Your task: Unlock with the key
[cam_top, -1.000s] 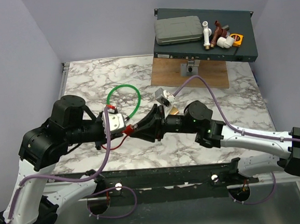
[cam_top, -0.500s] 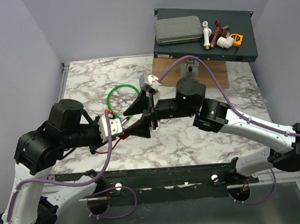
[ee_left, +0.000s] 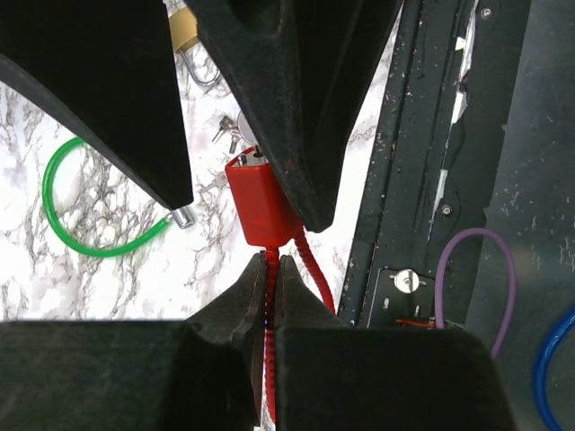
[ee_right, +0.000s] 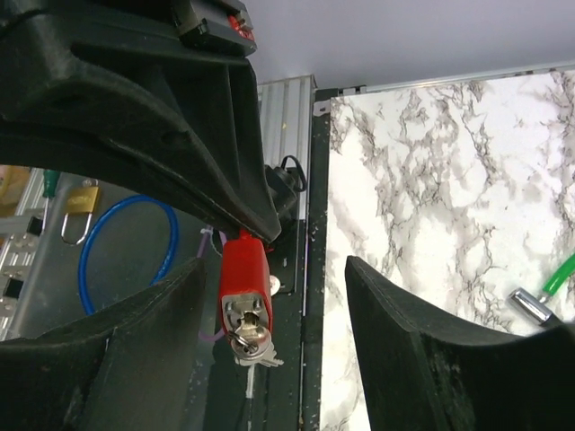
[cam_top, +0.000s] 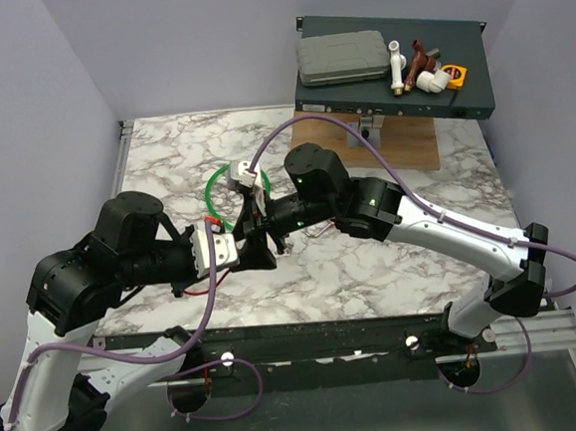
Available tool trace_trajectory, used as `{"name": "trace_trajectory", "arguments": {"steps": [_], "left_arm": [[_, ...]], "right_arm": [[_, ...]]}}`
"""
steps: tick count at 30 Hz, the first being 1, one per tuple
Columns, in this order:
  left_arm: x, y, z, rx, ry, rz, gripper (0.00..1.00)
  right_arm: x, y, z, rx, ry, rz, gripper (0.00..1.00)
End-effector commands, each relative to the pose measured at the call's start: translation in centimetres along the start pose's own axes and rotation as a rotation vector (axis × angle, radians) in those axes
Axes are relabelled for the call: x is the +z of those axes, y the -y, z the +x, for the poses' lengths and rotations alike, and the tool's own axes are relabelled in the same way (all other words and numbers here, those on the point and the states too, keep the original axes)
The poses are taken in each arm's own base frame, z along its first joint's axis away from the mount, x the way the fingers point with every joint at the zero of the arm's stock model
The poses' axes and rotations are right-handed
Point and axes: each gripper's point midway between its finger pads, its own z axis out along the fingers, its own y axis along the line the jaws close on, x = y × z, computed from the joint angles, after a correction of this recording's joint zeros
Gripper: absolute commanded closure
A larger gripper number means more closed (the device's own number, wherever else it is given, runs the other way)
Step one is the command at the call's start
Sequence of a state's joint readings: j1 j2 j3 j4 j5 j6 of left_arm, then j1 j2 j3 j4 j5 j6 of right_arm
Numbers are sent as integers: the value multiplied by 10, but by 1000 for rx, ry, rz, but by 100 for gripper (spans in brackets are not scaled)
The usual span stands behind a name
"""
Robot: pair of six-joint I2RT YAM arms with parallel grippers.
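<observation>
A red padlock (ee_left: 260,206) hangs in the air from its red cable (ee_left: 314,269). My left gripper (ee_left: 271,260) is shut on that cable just below the lock body. The key (ee_right: 247,339) is a small silver one on a ring, and it sits in the keyhole at the lock's (ee_right: 243,274) free end. My right gripper (ee_right: 277,265) is open and straddles the lock. The lock lies close to one of its fingers (ee_right: 153,323), with a wide gap to the other. In the top view both grippers, left (cam_top: 266,257) and right (cam_top: 254,228), meet over the table's front left.
A green cable loop (cam_top: 228,185) lies on the marble table (cam_top: 419,225) behind the grippers. A brass padlock (ee_left: 184,31) lies nearby. At the back, a dark box (cam_top: 391,63) with pipe fittings stands above a wooden board (cam_top: 402,142). A blue cable (ee_right: 126,242) lies below the table edge.
My right gripper has opened and its arm has swung left and back, so its fingers now straddle the red padlock. The left gripper has kept its hold on the red cable.
</observation>
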State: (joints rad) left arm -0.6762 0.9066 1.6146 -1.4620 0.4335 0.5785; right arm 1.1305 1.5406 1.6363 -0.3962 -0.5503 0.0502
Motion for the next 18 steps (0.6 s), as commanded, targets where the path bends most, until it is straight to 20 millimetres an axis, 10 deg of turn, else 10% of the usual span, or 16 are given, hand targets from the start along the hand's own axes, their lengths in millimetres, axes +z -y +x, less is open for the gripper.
{"name": "trace_trajectory", "arguments": {"steps": [1, 13, 16, 18], "left_arm": [[-3, -1, -1, 24, -1, -9, 100], [-8, -13, -11, 50, 2, -55, 100], [-8, -25, -14, 62, -2, -105, 99], [-10, -38, -19, 79, 8, -168, 73]], "right_arm": [[-1, -7, 0, -13, -38, -47, 39], [4, -2, 24, 28, -167, -53, 98], [5, 3, 22, 27, -157, -24, 99], [4, 9, 15, 14, -108, 16, 99]]}}
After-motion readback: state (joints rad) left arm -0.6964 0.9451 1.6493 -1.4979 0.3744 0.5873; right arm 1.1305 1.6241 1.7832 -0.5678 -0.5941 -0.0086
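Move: Just off the right fingertips, the red lock body hangs between the open fingers, about 1 cm back and 1 cm left of the right hand, level with it. From the left hand, which already pinches its red cable, the lock is roughly 1 cm ahead, 4 cm right and 2 cm below. The green hose's metal end lies some 19 cm ahead of the right hand, 1 cm to its left; the brass padlock is 20 cm ahead and 17 cm right, both about 32 cm below. Closing from wide to about a quarter open, the right fingers come in from front and back and pinch the red lock body, while the hand hardly shifts (about half a centimetre down and back) and its tips dip some 5 degrees. The left hand stays almost in place at the cable, its fingers seeming to start parting only at the very end. ##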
